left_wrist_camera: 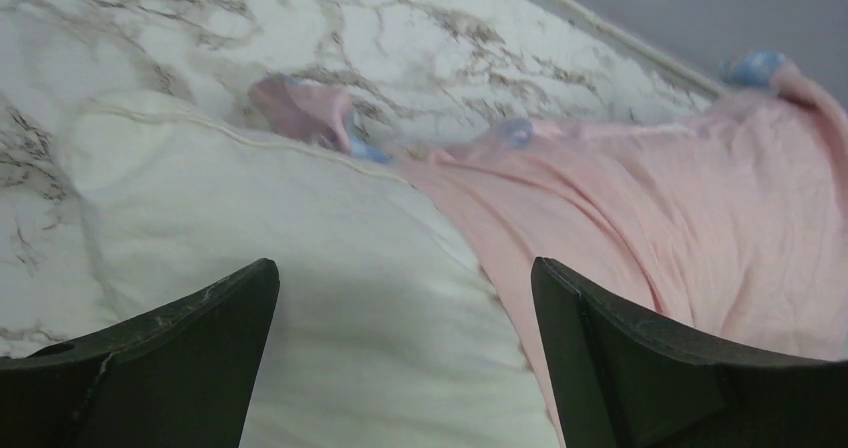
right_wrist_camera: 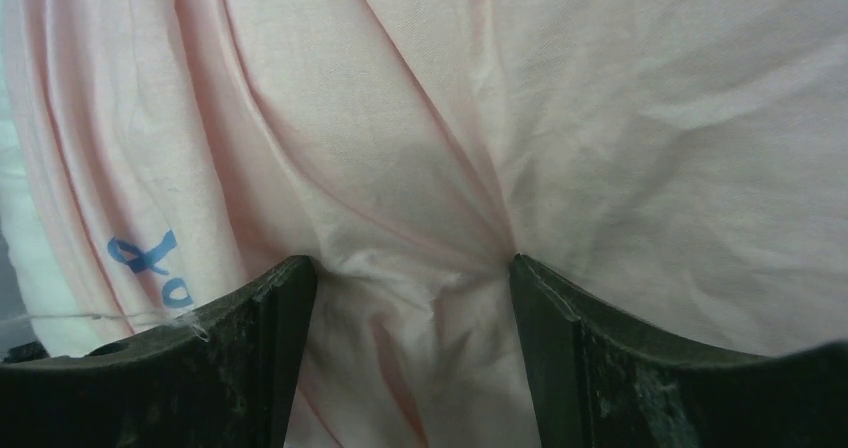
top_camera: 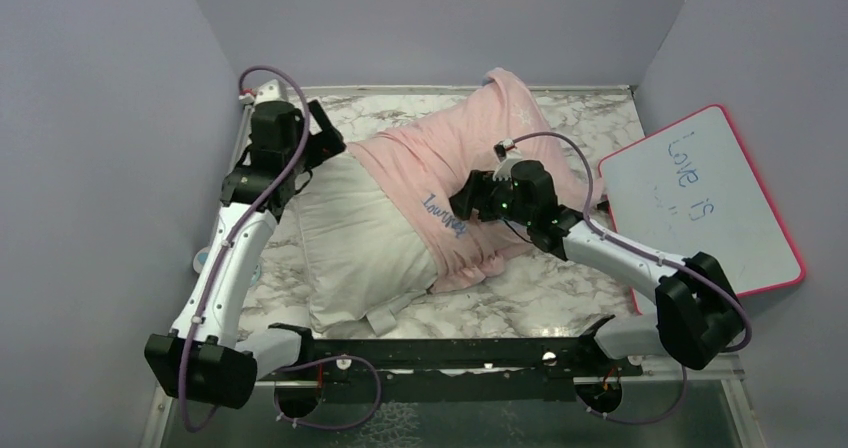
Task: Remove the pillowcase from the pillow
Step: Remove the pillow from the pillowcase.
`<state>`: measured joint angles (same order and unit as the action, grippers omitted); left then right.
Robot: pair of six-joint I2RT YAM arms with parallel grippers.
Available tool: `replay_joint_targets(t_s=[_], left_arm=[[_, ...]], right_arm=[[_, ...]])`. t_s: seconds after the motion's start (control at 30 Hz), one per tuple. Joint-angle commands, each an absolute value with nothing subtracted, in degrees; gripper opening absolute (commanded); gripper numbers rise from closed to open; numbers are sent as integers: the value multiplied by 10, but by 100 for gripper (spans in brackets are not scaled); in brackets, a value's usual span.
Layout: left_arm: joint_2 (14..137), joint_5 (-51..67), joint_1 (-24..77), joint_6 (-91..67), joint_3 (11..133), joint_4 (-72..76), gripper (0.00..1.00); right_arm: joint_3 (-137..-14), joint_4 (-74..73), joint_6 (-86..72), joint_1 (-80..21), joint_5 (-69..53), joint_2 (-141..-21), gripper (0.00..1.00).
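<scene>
The white pillow [top_camera: 360, 238] lies across the marble table, its left half bare. The pale pink pillowcase [top_camera: 470, 148], with blue cursive lettering, covers its right half and is rucked up toward the back wall. My left gripper [top_camera: 335, 143] hovers open over the pillow's far left corner, beside the pillowcase's edge. In the left wrist view the gripper [left_wrist_camera: 405, 268] has mostly pillow [left_wrist_camera: 300, 228] between its fingers, and the pink pillowcase [left_wrist_camera: 650, 198] lies to the right. My right gripper [top_camera: 462, 200] presses down on the pillowcase [right_wrist_camera: 450, 118]. That gripper [right_wrist_camera: 412, 263] stands open with a bunched fold between its fingers.
A pink-framed whiteboard [top_camera: 700, 203] leans at the right edge of the table. Grey walls close in the left, back and right sides. Bare marble table [top_camera: 560, 298] shows in front of the pillowcase and behind the pillow [left_wrist_camera: 420, 38].
</scene>
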<state>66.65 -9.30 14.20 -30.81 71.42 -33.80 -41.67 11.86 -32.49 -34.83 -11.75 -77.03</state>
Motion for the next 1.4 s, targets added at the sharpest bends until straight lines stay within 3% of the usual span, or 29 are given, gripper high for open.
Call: replay_joint_targets(t_s=[0.0, 0.1, 0.23, 0.27, 0.3, 0.4, 0.47, 0.57, 0.83, 1.0, 1.23, 1.37], left_arm=[[663, 67, 11, -327, 658, -240, 99], [672, 104, -51, -345, 602, -181, 99], [723, 237, -74, -381, 537, -107, 98], [737, 271, -75, -386, 526, -88, 92], [746, 305, -75, -393, 511, -65, 80], [746, 363, -75, -413, 477, -5, 28], [734, 380, -75, -405, 472, 18, 13], [713, 376, -76, -341, 492, -26, 1], [655, 418, -73, -303, 501, -32, 0], [620, 463, -69, -279, 507, -33, 0], [593, 529, -51, -300, 497, -3, 0], [598, 556, -51, -301, 509, -4, 0]], right_arm=[[-421, -125, -355, -360, -195, -813, 77], [-453, -134, -356, -360, -213, -816, 77], [-537, -185, -322, -360, -207, -808, 77], [-556, -192, -311, -359, -204, -804, 77], [-578, -197, -303, -359, -198, -800, 77], [-647, -213, -275, -360, -181, -796, 78], [-702, -230, -242, -360, -166, -807, 79], [-792, -263, -190, -360, -170, -846, 81], [-1021, -313, -183, -359, -108, -986, 88], [-1047, -250, -154, -358, -73, -1021, 100], [-1353, -471, -102, -352, -76, -1207, 100], [-1306, -440, -127, -351, -171, -1208, 100]])
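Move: The bare pillow's far left corner is what the left hand goes for: about 3 cm ahead of it, 4 cm to its left and 12 cm below. The pillowcase opening's far end lies about 1 cm ahead of the left hand, some 5 cm to its right and 13 cm down. For the right hand, the pillowcase's far edge lies some 14 cm ahead, 11 cm left and 6 cm lower; the lettering is 3 cm behind, 4 cm left and 2 cm below. Sweep the open left gripper about 7 cm left, plunge some 12 cm onto the pillow's far left corner and pinch the white cloth; then, keeping hold, lift and draw it back and right, yawing clockwise. Meanwhile raise the right gripper off the case, then carry it forward and left, ending 15 cm farther out and as much higher near the case's far edge, fingers opening fully. ##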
